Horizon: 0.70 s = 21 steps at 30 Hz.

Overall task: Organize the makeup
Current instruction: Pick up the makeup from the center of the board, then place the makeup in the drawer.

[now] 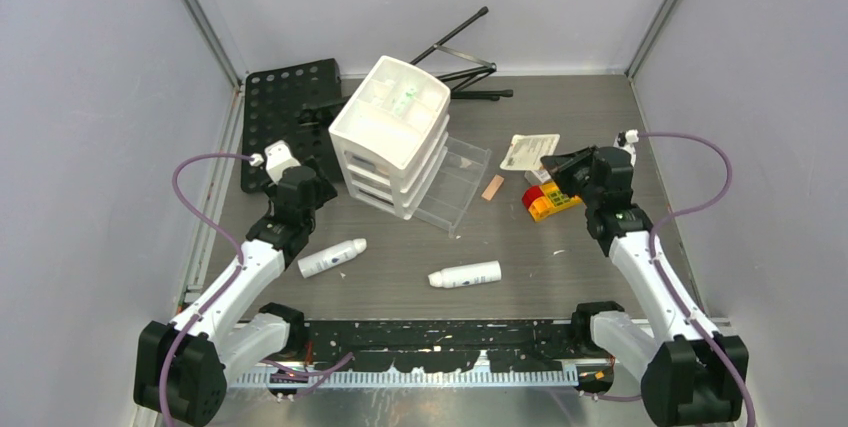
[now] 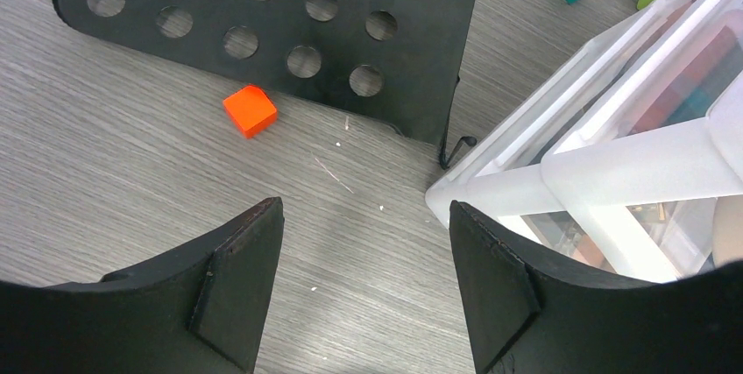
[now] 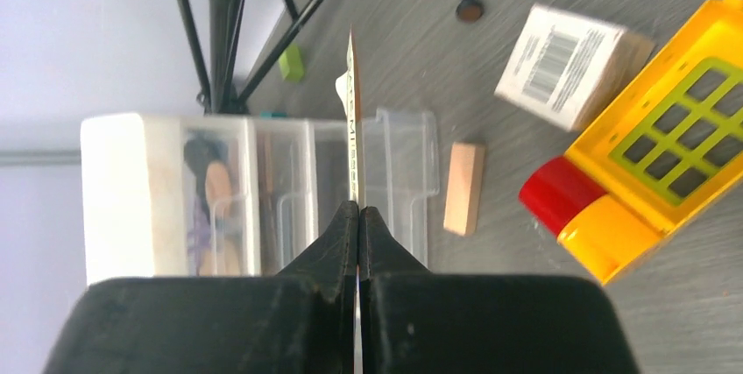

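My right gripper (image 3: 359, 209) is shut on a thin white packet (image 3: 353, 120), seen edge-on and standing straight up from the fingertips. From above, that flat packet (image 1: 530, 152) hangs just left of the right gripper (image 1: 562, 165), to the right of the white drawer unit (image 1: 392, 122). The unit's clear bottom drawer (image 1: 455, 182) is pulled out. Two white bottles (image 1: 332, 258) (image 1: 465, 274) lie on the table in front of the unit. My left gripper (image 2: 366, 243) stands open over bare table beside the drawer unit's corner (image 2: 491, 190), holding nothing.
A red-and-yellow block (image 1: 550, 202) and a tan wooden block (image 1: 493, 187) lie near the right gripper. A white barcode box (image 3: 569, 63) sits behind them. A black perforated plate (image 1: 290, 112) and folding stand (image 1: 465, 57) lie at the back. An orange cube (image 2: 250, 110) rests by the plate.
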Tool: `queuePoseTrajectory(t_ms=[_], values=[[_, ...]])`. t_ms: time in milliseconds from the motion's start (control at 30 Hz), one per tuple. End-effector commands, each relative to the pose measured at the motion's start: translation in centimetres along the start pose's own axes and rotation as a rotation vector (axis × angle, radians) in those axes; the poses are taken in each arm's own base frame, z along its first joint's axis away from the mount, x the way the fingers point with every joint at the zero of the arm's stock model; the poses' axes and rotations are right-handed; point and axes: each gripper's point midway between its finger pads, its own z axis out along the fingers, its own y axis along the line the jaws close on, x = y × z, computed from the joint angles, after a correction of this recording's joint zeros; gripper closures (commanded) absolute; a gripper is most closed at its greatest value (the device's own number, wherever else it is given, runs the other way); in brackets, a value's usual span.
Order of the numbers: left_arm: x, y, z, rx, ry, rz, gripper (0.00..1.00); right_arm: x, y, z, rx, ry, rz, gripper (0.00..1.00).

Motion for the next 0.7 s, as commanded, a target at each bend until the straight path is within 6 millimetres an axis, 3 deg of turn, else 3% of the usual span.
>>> queuePoseTrajectory(t_ms=[0,233,533,667], values=[[-2.5,-1.0,-0.2,0.016,-0.073,-0.023,0.29,3.1,2.1,-2.1,-0.106,0.131,-0.027,1.00],[-2.3,-1.0,0.0,0.015,-0.066,-0.019,0.29,8.4,5.1,-1.9,-0.161,0.203,-0.066,1.00],[-2.2,-1.2,0.0,0.028,-0.066,-0.026,0.29,8.8,4.2,2.9,-0.074,0.043,-0.023,1.00],[-2.3,-1.2,-0.1,0.025,-0.063,-0.022,0.29,10.3,4.8,5.2,-0.076,0.054,0.008,1.00]])
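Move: The right hand already holds the flat makeup card; the empty open drawer lies about 16 cm to its left, 4 cm farther out and some 17 cm below. Near table level, the wooden block is 7 cm left and 3 cm ahead, the white box 5 cm right and 8 cm ahead, and the red-yellow toy 7 cm right and 1 cm ahead. From the left hand the drawer is about 27 cm right, 7 cm ahead and 12 cm below. The right hand, still pinching the card, swings about 11 cm left towards the open drawer, then sinks 5 cm. ##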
